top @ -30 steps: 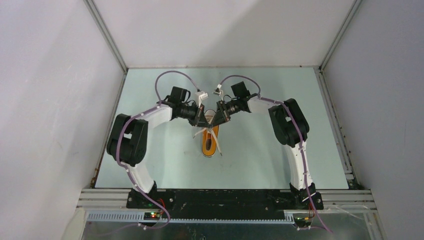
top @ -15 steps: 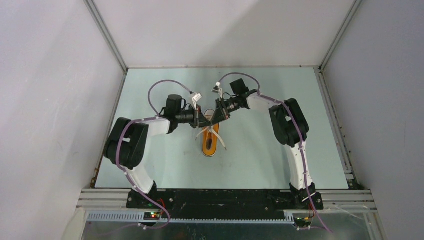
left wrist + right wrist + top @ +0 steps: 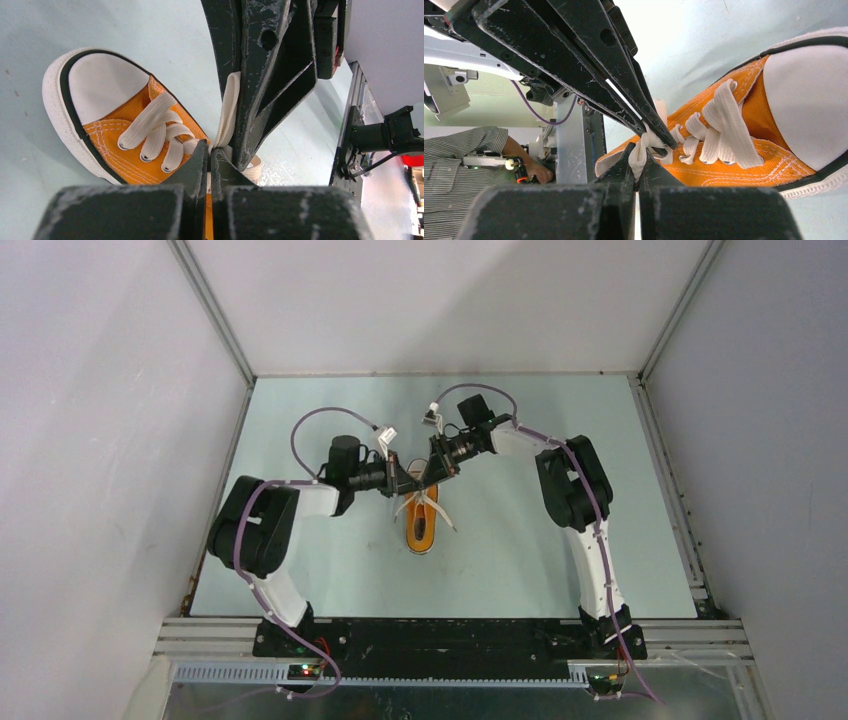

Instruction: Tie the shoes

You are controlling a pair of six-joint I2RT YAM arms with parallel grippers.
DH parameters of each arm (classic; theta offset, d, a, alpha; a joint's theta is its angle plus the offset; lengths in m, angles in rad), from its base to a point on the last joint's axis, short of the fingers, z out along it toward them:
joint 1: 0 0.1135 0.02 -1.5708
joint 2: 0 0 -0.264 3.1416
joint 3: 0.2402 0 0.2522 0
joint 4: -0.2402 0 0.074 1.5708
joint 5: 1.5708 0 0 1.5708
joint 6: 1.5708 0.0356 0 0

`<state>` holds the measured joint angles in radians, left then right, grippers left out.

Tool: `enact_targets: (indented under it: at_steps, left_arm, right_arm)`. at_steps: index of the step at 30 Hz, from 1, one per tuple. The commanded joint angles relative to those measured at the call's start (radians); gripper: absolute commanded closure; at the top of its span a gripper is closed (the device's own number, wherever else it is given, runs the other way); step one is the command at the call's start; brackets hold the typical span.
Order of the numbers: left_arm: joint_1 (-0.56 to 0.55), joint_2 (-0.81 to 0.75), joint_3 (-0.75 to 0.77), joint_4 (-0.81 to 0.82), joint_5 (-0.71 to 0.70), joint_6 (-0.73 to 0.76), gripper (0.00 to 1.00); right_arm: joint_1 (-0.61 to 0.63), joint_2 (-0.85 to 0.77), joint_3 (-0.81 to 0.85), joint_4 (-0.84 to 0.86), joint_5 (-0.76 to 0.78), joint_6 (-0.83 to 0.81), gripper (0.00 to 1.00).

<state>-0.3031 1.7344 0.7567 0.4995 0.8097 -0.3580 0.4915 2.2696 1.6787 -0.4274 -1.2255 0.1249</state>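
Note:
A small orange shoe (image 3: 422, 523) lies mid-table, its white toe cap (image 3: 105, 85) pointing away from the arm bases. My two grippers meet and cross just above its laced part. The left gripper (image 3: 210, 150) is shut on a white lace (image 3: 227, 107) that runs up along the right gripper's black fingers (image 3: 260, 75). In the right wrist view, the right gripper (image 3: 639, 150) pinches a bunched white lace (image 3: 644, 141) beside the orange shoe (image 3: 744, 165), with the left gripper's fingers (image 3: 589, 65) reaching the same spot. From above, the left gripper (image 3: 408, 483) and right gripper (image 3: 424, 480) hide the knot area.
Grey enclosure walls (image 3: 120, 440) close in the pale green table (image 3: 560, 540) on three sides. A metal rail (image 3: 450, 635) runs along the near edge. A person's hand (image 3: 531, 170) shows beyond the table in the right wrist view. Loose lace ends (image 3: 443, 520) trail beside the shoe.
The left forearm has drawn back to the left and flattened, and the right gripper has followed a little to the left. Both grippers stay shut at the laces over the shoe.

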Motion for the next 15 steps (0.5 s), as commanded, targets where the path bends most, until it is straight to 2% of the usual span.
enact_targets:
  at_steps: [1,4,6,8,10,12,15]
  left_arm:
    - [-0.006,0.025,-0.022,0.137,-0.042,-0.028,1.00]
    - [-0.006,0.045,-0.042,0.240,-0.017,-0.057,1.00]
    - [-0.006,0.049,-0.063,0.280,-0.006,-0.065,1.00]
    - [-0.006,0.051,-0.081,0.316,0.002,-0.068,1.00]
    - [-0.006,0.053,-0.091,0.345,0.005,-0.068,1.00]
    - [-0.007,0.059,-0.086,0.358,0.009,-0.066,1.00]
    - [-0.007,0.063,-0.076,0.359,0.010,-0.063,1.00]
  right_arm:
    - [0.031,0.003,0.040,-0.044,-0.011,-0.012,0.97]
    - [0.032,-0.008,0.033,-0.089,0.030,-0.051,0.89]
    - [0.020,-0.032,0.020,-0.117,0.040,-0.081,0.80]
    - [-0.001,-0.067,0.003,-0.146,0.048,-0.114,0.71]
    - [-0.032,-0.108,-0.018,-0.184,0.061,-0.151,0.57]
    - [-0.061,-0.136,-0.030,-0.235,0.058,-0.183,0.51]
    - [-0.104,-0.160,-0.051,-0.269,0.053,-0.198,0.50]
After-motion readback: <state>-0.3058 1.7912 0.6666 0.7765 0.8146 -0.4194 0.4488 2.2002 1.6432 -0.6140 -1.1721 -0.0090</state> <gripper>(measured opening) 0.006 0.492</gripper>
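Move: The right fingers still pinch the white lace loop, so it sits right at their tips; the knot lies about 2 cm to their left and 1 cm lower, just above the laced front of the shoe. From the right hand the shoe's middle is some 4 cm back, 1 cm left and 5 cm below, and the white toe cap about 5 cm ahead and 1 cm left, 6 cm below. From the left hand, shut on lace at the knot, the loop is roughly 1 cm right and 1 cm higher. The right hand first eases down about 1 cm together with the left while its fingers spread from shut to roughly half open and let go of the lace loop, then it draws off to the right by some 3 cm, away from the knot and rising a little at the end, its wrist barely turning. The left hand stays put over the laces apart from that small dip, its fingers shut and still pinching the lace at the base of the loop. ##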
